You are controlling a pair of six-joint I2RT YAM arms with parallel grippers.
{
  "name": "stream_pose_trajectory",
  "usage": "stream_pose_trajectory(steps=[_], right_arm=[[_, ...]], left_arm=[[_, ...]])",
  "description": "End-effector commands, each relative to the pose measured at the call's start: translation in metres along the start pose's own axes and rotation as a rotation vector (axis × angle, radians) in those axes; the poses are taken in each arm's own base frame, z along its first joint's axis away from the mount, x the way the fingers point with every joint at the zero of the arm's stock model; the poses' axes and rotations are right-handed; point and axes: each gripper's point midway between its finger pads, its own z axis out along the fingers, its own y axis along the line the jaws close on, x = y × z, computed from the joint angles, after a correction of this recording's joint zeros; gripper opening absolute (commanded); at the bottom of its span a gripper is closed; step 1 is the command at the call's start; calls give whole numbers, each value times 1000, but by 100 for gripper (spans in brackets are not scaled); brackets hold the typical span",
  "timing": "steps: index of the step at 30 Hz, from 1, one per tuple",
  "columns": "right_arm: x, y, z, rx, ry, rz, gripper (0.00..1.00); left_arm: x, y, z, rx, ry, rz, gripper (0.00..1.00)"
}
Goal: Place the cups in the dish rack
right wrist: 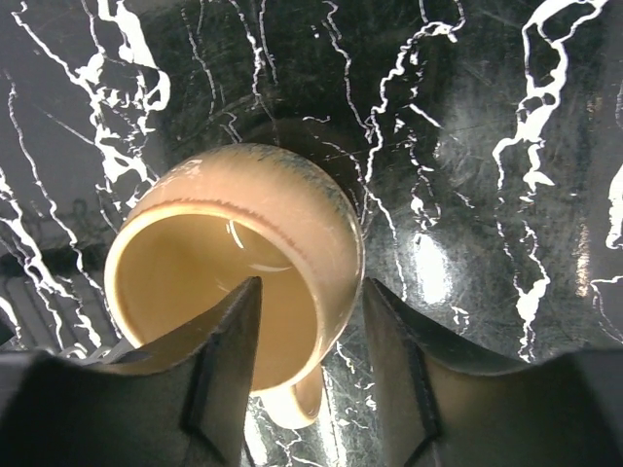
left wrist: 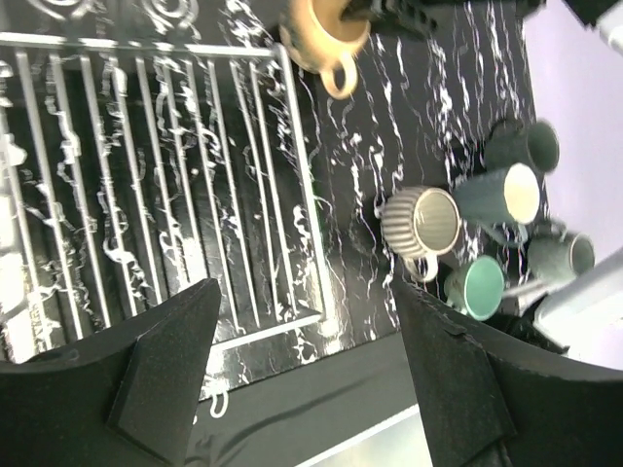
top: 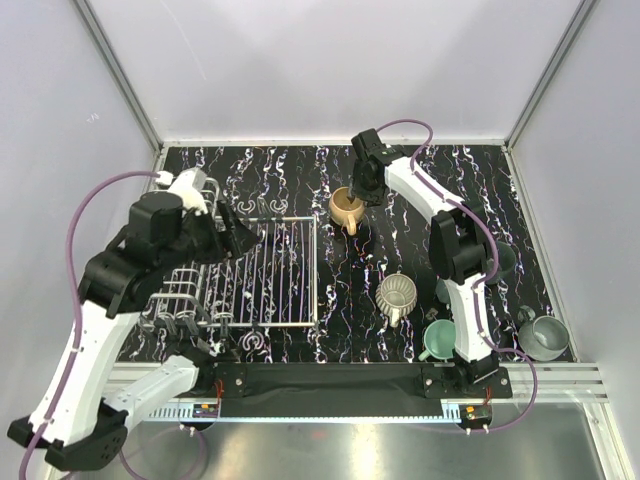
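The peach-tan cup [top: 346, 207] stands upright on the black marbled table, just right of the dish rack [top: 285, 275]. My right gripper [top: 360, 196] hangs over its rim. In the right wrist view one finger [right wrist: 219, 341] is inside the cup [right wrist: 292, 209] and the other is outside the wall, a thin gap showing on the outer side; the right gripper [right wrist: 311, 284] is closing. My left gripper [top: 238, 238] hovers open and empty [left wrist: 305, 287] over the rack's flat grid [left wrist: 146, 195]. The peach-tan cup [left wrist: 321, 34] shows at the top of the left wrist view.
A ribbed grey-beige cup [top: 397, 295] lies mid-table. A mint green cup [top: 438, 340] and a grey-teal cup [top: 545, 337] sit at the near right by the right arm's base. The left wrist view shows further grey-teal cups [left wrist: 511, 193] clustered there. The rack's raised basket [top: 185, 300] is at the near left.
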Motion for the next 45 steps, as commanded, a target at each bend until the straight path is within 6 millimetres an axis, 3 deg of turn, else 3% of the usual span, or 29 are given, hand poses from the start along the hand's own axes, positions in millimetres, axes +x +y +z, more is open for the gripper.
stream_pose_trajectory(steps=[1,8,13,21,23,28,31,33,34,40,45], right_arm=[[-6,-1,-6,26,-39,-23,52],[-6,-3,-6,27,-60,-26,48],[-5,-3,-2,32,-53,-30,47],[-6,-5,-2,39,-60,-50,33],[-9,-3,-9,23,-79,-49,29],[-12,-2,-20,18,-83,-61,0],[-13,-1,-42,14,-92,-72,0],[-8,-4,-54,29,-96,-95,0],[-12,-2,-70,14,-121,-95,0],[31,-8,-106,10,-112,-171,0],[74,-28,-103,80,-68,-226,0]], left_arm=[[-10,-35,5,119,4,68,78],[9,-65,29,118,74,126,78],[8,-71,35,91,49,129,79],[9,-78,39,85,51,133,77],[11,-77,40,80,55,137,73],[19,-69,42,61,70,142,71],[22,-68,43,55,81,136,66],[23,-70,44,56,91,142,57],[24,-72,45,58,94,146,56],[22,-86,58,57,105,147,57],[27,-96,72,63,114,129,57]])
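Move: Right by the right hand is the tan cup, its middle about 4 cm to the left, level fore and aft and some 4 cm lower. The rack's right rail has its middle 12 cm left and 17 cm back, and the ribbed cup stands 8 cm right and 21 cm back, both around 5 cm below. From the high left hand, the tan cup lies roughly 26 cm ahead, 20 cm right and 28 cm down. Sinking about 2 cm and edging right, the right hand shuts its fingers on the tan cup's right-hand wall at the rim, then draws the cup back some 10 cm, rising late. The left hand swings right about 10 cm over the rack towards the cup, turning slightly clockwise and dipping at the end, its fingers partly closing on nothing. ##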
